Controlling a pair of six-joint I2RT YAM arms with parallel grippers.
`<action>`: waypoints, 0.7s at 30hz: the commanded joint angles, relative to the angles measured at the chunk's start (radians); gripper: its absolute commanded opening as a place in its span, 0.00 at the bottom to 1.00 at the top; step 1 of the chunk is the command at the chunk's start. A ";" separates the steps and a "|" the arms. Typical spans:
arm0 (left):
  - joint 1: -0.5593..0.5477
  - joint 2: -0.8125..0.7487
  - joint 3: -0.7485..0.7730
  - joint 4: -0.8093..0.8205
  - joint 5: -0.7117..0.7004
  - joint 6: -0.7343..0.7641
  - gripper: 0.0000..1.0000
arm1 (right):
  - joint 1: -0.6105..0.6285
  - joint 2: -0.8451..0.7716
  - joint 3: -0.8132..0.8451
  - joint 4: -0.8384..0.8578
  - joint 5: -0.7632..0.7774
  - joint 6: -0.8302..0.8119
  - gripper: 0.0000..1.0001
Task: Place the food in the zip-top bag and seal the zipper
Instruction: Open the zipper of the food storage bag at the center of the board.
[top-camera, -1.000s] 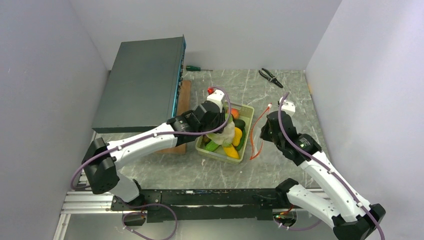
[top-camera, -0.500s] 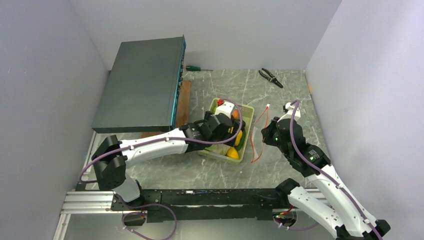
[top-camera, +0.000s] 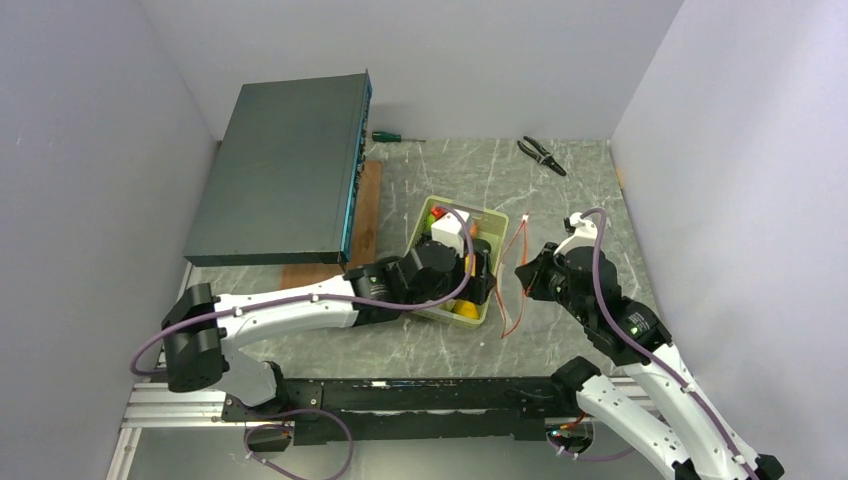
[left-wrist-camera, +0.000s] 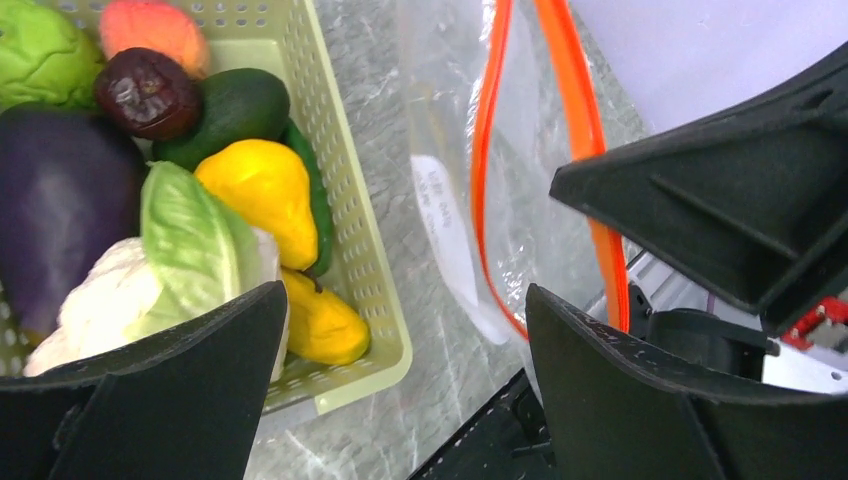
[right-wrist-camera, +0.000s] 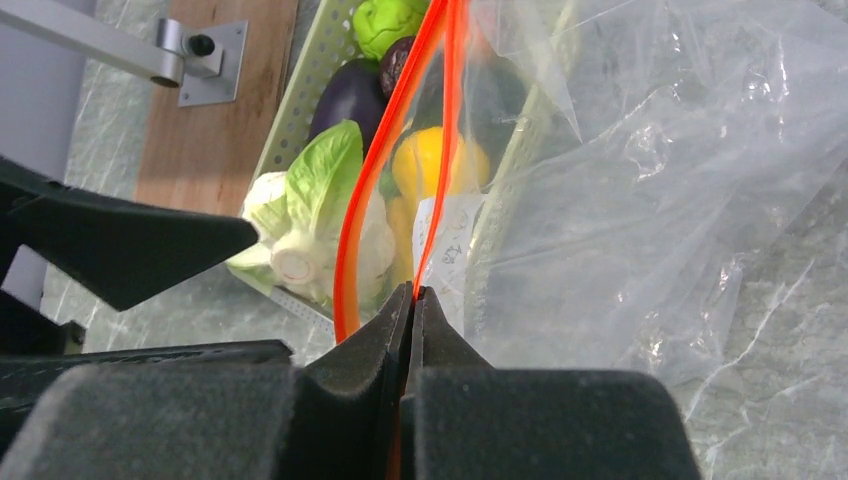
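The food lies in a pale green tray (top-camera: 481, 212): white cauliflower (left-wrist-camera: 95, 305) with a green leaf, yellow pieces (left-wrist-camera: 255, 185), a purple eggplant (left-wrist-camera: 50, 190) and a dark purple piece (left-wrist-camera: 145, 90). My left gripper (left-wrist-camera: 400, 300) is open and empty over the tray's near right corner, between tray and bag. The clear zip-top bag (right-wrist-camera: 640, 180) lies right of the tray. My right gripper (right-wrist-camera: 415, 295) is shut on its red-orange zipper (right-wrist-camera: 395, 110), which loops up in the top view (top-camera: 514, 262). The bag's mouth hangs open and the bag looks empty.
A dark box (top-camera: 285, 170) stands at the back left on a wooden board (top-camera: 366, 195). A screwdriver (top-camera: 395, 137) and pliers (top-camera: 542, 155) lie by the back wall. Side walls close in the table on the left and right.
My left gripper has moved from above the tray's middle to its near right corner. My right gripper has shifted nearer and slightly left, still holding the zipper strip.
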 joint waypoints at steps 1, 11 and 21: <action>-0.023 0.078 0.106 0.060 0.003 -0.022 0.93 | 0.003 -0.007 0.053 -0.012 -0.053 -0.028 0.00; -0.022 0.229 0.248 -0.119 -0.153 -0.044 0.62 | 0.002 -0.008 0.090 -0.043 -0.113 -0.020 0.00; 0.107 0.148 0.132 -0.139 -0.152 -0.128 0.00 | 0.018 0.224 0.358 -0.535 0.503 0.127 0.00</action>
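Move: The bag's orange zipper rim hangs open between the hands; its nearer, left strip lies about 3 cm right of the left hand, 2 cm ahead and 3 cm below. The food container's middle is some 4 cm ahead, 6 cm left and 16 cm below. The right hand already pinches the other strip; from it the left strip lies about 4 cm left and 1 cm back, at nearly the same height. Left hand shifts right about 4 cm, then forward-down, and pinches the left strip; right keeps hold, tugging right. ##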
